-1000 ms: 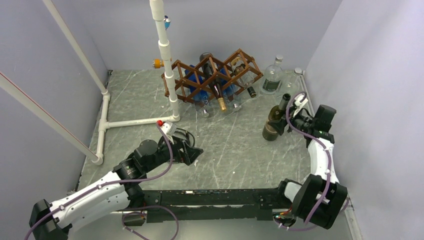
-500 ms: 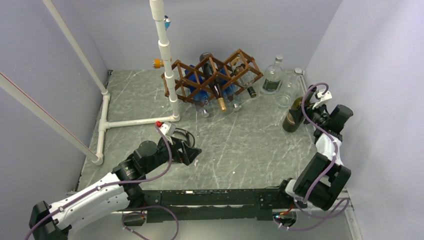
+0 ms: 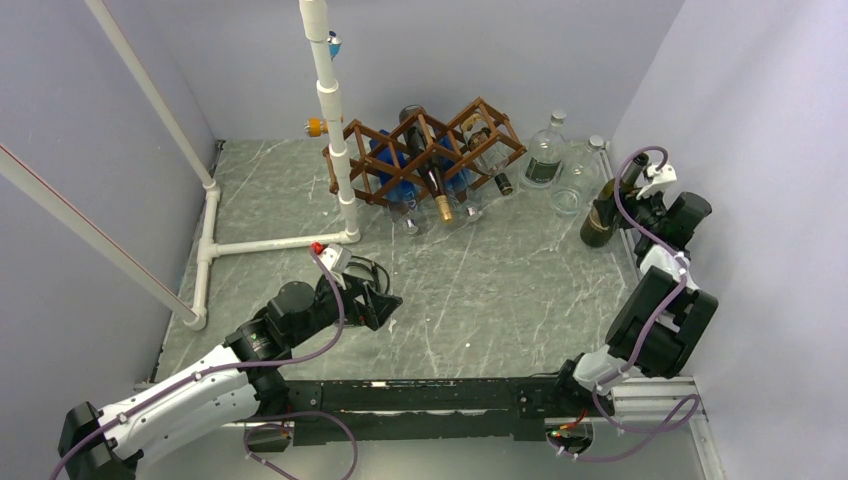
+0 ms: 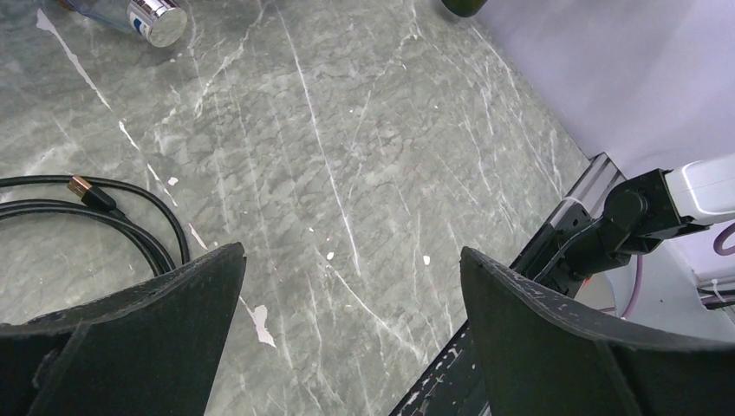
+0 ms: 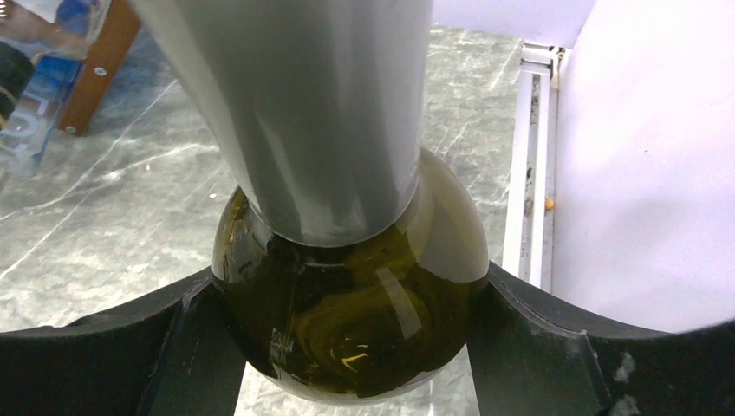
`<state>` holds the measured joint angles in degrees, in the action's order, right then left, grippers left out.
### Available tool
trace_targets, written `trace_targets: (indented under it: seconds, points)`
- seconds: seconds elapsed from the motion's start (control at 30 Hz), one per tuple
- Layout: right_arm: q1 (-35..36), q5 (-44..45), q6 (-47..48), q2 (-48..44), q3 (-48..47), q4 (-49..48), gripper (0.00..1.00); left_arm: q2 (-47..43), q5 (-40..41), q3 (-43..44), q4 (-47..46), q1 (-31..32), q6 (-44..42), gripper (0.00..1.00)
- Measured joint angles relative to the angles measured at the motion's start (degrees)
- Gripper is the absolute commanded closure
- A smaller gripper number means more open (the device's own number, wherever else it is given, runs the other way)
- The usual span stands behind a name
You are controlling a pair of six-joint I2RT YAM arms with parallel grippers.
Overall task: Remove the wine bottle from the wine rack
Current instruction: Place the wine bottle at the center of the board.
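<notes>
The dark brown wine rack (image 3: 432,148) stands at the back of the table with several bottles lying in its cells. An olive-green wine bottle (image 3: 599,221) is upright at the far right, away from the rack. My right gripper (image 3: 636,208) is shut on the bottle. In the right wrist view its dark fingers (image 5: 104,355) press both sides of the green glass body (image 5: 347,321), below a grey foil neck (image 5: 295,113). My left gripper (image 3: 386,301) hovers open over the front middle of the table. Nothing lies between its pads (image 4: 173,312).
A white PVC pipe frame (image 3: 335,150) stands left of the rack. Two clear glass bottles (image 3: 545,155) (image 3: 570,193) stand just behind the held bottle. The right wall and a metal rail (image 5: 529,173) are close beside it. A black cable (image 4: 104,208) lies near my left gripper.
My right arm has carried the green bottle to the right and back, from the middle right of the table to the right wall. The left arm has stayed still.
</notes>
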<state>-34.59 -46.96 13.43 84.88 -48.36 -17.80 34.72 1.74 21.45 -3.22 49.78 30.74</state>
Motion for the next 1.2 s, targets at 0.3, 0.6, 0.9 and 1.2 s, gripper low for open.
trace_targets:
  seconds: [0.3,0.6,0.9,1.2]
  points:
    - [0.00,1.55,-1.25,6.19,-3.48,-2.08,0.48,0.55,0.57,0.00,0.17,-0.07,-0.11,0.01]
    - [0.00,1.40,-1.31,7.82,-3.56,-2.38,0.19,0.76,0.98,0.00,0.22,-0.11,-0.13,0.00]
    - [0.00,-1.03,0.74,8.13,-6.12,-1.40,0.00,1.05,0.98,0.00,0.39,-0.11,-0.11,0.00]
    - [-0.04,-1.62,3.04,6.45,-6.93,3.32,0.00,0.94,0.90,0.00,1.01,-0.11,-0.07,0.01]
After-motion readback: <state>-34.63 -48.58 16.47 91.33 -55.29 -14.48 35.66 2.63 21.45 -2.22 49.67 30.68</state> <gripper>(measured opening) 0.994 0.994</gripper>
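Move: The wine bottle is already upright in the right hand, held just above the table. Its spot is about 2 cm ahead, 2 cm to the right and some 16 cm below. The clear jug stands about 11 cm ahead and 6 cm left of the hand, and the green-label bottle some 17 cm ahead and 13 cm left, both with their middles about 3 cm lower. From the left hand that spot is roughly 25 cm ahead, 54 cm right and 17 cm below. Still gripping the wine bottle by its upper body, the right hand eases on about 2 cm forward and 2 cm to the right, then sinks some 2 cm to set its base on the bare table short of the clear jug, hardly turning. It holds there a moment, then opens its fingers from part-open to fully wide and lifts about 2 cm, the fingers still straddling the bottle. ##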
